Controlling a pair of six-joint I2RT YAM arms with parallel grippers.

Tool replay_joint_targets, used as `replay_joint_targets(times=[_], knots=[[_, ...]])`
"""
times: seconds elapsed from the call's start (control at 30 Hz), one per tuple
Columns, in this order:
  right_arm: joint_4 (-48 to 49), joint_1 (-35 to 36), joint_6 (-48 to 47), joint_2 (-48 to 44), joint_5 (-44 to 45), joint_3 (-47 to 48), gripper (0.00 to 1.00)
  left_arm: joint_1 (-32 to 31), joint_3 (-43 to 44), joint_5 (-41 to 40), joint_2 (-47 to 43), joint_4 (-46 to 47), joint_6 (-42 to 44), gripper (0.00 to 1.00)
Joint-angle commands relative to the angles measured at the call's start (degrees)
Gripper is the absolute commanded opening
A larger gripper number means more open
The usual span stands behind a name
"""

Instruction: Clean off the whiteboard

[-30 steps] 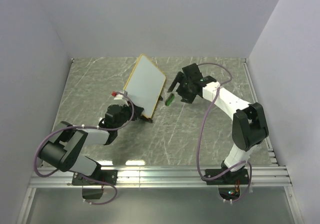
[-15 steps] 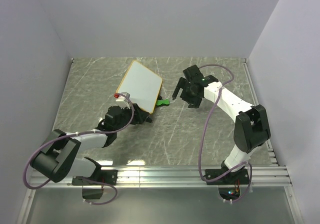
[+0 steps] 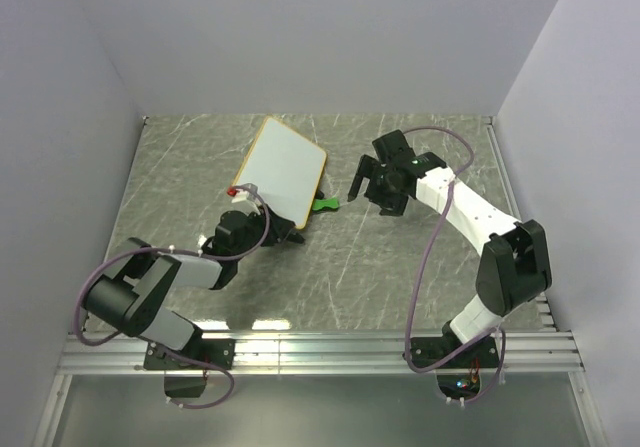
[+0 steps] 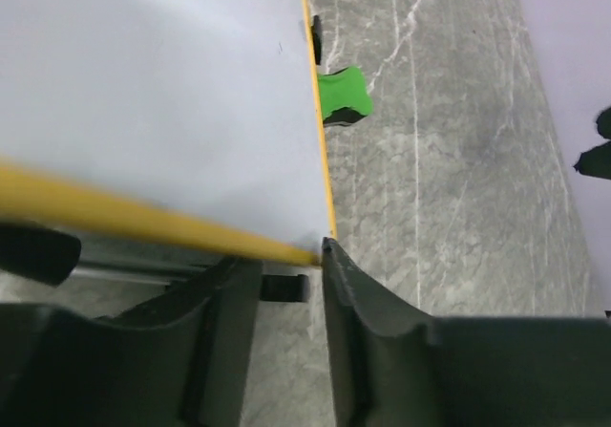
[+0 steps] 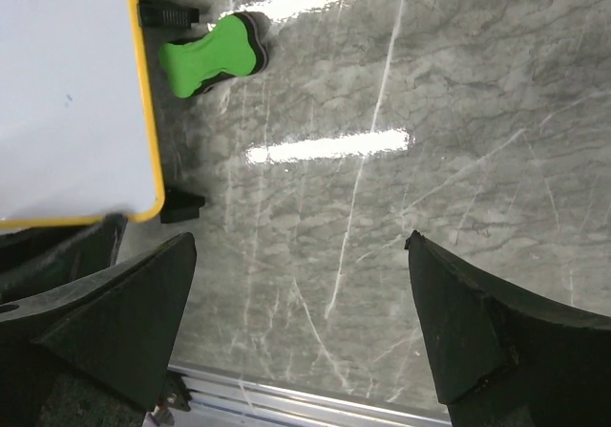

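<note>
The whiteboard (image 3: 283, 167) leans at a slant on its black feet on the marbled table; its white face looks blank and has a thin yellow frame. My left gripper (image 3: 283, 233) is at the board's near corner. In the left wrist view the left gripper (image 4: 284, 255) has its jaws a little apart, with only a black foot (image 4: 284, 287) and the table showing in the gap, and the whiteboard (image 4: 153, 93) just beyond the tips. A green eraser (image 3: 324, 204) (image 4: 341, 94) (image 5: 212, 54) lies loose beside the board's right edge. My right gripper (image 3: 368, 185) (image 5: 299, 241) hovers wide open and empty, right of the eraser and the whiteboard (image 5: 67, 93).
An aluminium rail (image 3: 320, 352) (image 5: 286, 403) runs along the table's near edge by the arm bases. Pale walls close in the left, back and right sides. Purple cables loop off both arms.
A second ago the left gripper was at the board, which was tilted up more; it now leans lower and the left jaws are closing. The eraser dropped onto the table. The right gripper drew back slightly.
</note>
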Motion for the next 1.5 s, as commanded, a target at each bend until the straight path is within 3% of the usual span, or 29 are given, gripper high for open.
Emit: replay_joint_targets(times=[0.0,0.07,0.1,0.2,0.77,1.17,1.47], knots=[[-0.56,-0.73,-2.18,-2.20,-0.84,-1.04,0.99,1.16,1.19,-5.47,3.75,-0.77,-0.97,0.37],[-0.65,-0.91,-2.88,-2.29,-1.01,-1.04,0.99,1.25,1.98,-5.82,5.06,-0.25,-0.98,0.31],[-0.82,-0.82,-3.15,-2.21,-1.01,-1.04,0.99,1.33,2.33,-5.82,5.60,-0.33,-0.89,0.15],[-1.18,-1.26,-4.29,-2.03,-1.27,-0.78,0.99,1.25,4.00,-5.91,6.48,-1.56,0.25,0.01],[0.67,-2.05,-4.03,0.34,-3.56,0.63,0.98,1.16,7.52,-5.82,-10.64,-16.76,12.91,0.01],[2.16,-1.96,-2.45,-0.36,-2.86,-1.12,0.98,-0.68,-0.30,-7.84,-19.18,-20.37,7.64,0.01],[2.60,-2.05,-1.74,-1.24,-2.77,-2.88,0.98,-7.45,-4.87,-15.75,-26.65,-25.55,1.40,0.01]])
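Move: Just ahead of the left hand's half-open fingers sits the whiteboard's near corner, about 2 cm forward, 1 cm to the right and 1 cm lower. The green eraser lies on the table some 5 cm forward and 9 cm right of that hand, with the board's far foot beside it, roughly 8 cm ahead and 7 cm right. From the right hand, the corner is about 15 cm left, 4 cm back and 7 cm below. Closing its fingers while easing about 2 cm forward and slightly down, the left hand pinches the whiteboard's near corner. With that grip kept, it lifts roughly 4 cm while coming back and drifting left, rolling its left side up some 10 degrees, then draws the corner farther back towards the base, dipping slightly. ##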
